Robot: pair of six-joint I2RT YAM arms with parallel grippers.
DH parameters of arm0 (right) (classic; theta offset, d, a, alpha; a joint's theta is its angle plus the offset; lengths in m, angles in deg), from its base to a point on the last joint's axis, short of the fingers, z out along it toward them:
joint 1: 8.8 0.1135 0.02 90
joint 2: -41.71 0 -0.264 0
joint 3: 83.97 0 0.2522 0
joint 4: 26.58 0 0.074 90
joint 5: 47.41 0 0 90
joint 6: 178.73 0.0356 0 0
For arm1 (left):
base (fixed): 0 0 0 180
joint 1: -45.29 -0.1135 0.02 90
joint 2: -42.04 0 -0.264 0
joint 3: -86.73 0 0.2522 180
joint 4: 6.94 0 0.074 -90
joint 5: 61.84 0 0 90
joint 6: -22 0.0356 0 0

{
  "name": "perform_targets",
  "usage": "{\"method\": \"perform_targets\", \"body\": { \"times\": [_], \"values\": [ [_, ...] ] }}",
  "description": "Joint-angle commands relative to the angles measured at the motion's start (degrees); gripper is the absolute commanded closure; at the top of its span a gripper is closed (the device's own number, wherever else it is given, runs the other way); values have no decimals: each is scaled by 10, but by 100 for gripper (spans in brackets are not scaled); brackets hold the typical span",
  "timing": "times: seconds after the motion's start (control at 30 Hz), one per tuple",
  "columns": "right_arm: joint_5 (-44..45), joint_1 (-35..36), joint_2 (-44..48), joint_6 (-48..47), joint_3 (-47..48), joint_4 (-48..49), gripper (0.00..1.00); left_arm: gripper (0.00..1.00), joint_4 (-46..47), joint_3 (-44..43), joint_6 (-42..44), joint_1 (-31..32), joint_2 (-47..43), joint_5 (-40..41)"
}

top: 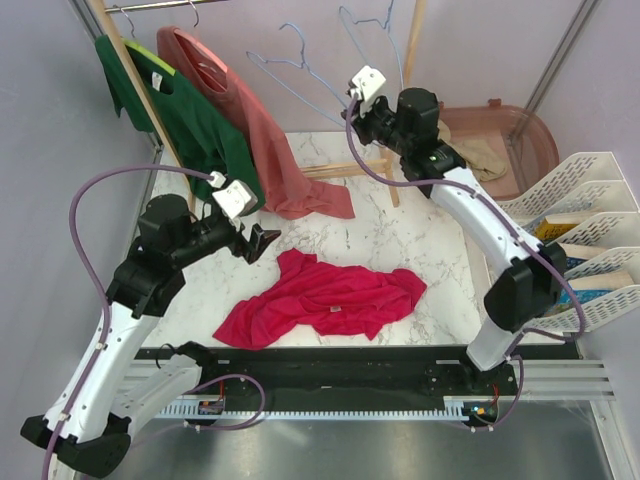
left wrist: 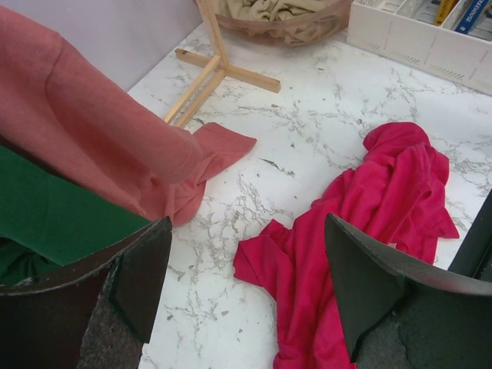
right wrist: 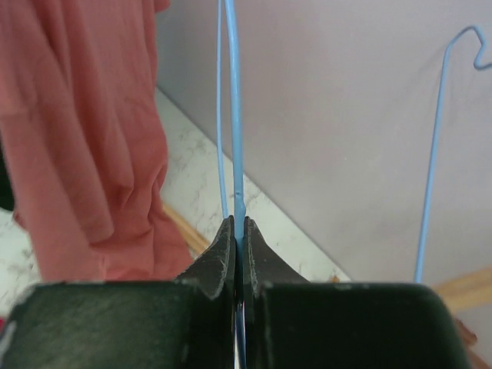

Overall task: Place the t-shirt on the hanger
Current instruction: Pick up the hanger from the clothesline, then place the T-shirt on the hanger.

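The crimson t-shirt (top: 325, 298) lies crumpled on the marble table near the front edge, and it shows again in the left wrist view (left wrist: 369, 223). My left gripper (top: 262, 243) hovers open just beyond the shirt's left end. Bare marble and the shirt's edge lie between its fingers (left wrist: 142, 277). My right gripper (top: 352, 103) is raised at the back and shut on the hanger's (top: 300, 68) thin pale-blue wire. In the right wrist view the hanger wire (right wrist: 232, 100) runs up out of my right gripper (right wrist: 239, 224).
A salmon-pink shirt (top: 280, 150) and a dark green shirt (top: 195, 125) hang from a wooden rack (top: 345, 170) at the back left. A second blue hanger (right wrist: 434, 154) hangs further right. A brown basket (top: 510, 140) and white file trays (top: 590, 240) stand on the right.
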Motion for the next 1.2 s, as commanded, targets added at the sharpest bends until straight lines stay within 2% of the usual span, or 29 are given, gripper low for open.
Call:
{"method": "perform_targets", "body": {
  "times": [0.0,0.1,0.37,0.5,0.6,0.7,0.83,1.0,1.17],
  "values": [
    [-15,-3,114,-12,-54,-61,100,14,14,10,-39,-3,9,-21],
    [-1,-3,172,-13,-83,-129,100,14,23,23,-55,-3,15,-35],
    [6,-5,337,-53,-184,-389,100,15,89,60,-72,-4,-5,-70],
    [-84,-4,404,-59,-184,-553,100,16,96,59,-47,-5,-8,-51],
    [-130,-5,455,-76,-204,-599,100,16,95,62,-36,-5,-5,-72],
    [-174,-5,486,-115,-224,-638,100,16,95,74,-11,-5,3,-129],
    [-218,-5,500,-141,-244,-653,100,16,89,116,81,0,-1,-238],
    [-277,-3,482,-166,-246,-666,100,16,81,123,99,9,4,-250],
    [-292,-5,480,-168,-255,-638,100,18,32,123,136,15,11,-312]
  ]
}}
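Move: The right hand, already holding the freed hanger by one corner, has the t-shirt about 36 cm back, 6 cm to its left and 36 cm below. The other hanger is some 8 cm farther out and 6 cm to its right, around hand height; the pink garment's hem lies about 15 cm back, 11 cm left and 34 cm down. From the left hand, the t-shirt is roughly 11 cm back, 13 cm right and 32 cm below. Back by some 35 cm, with about 10 cm each of rightward travel and sinking, the right hand brings the hanger away from the clothesline to above the t-shirt, turning counter-clockwise and tipping down about 30 degrees, its grip kept shut. The left hand, fingers still wide open, first dips and lifts a little, then goes down, right and back towards the t-shirt, swinging clockwise. ##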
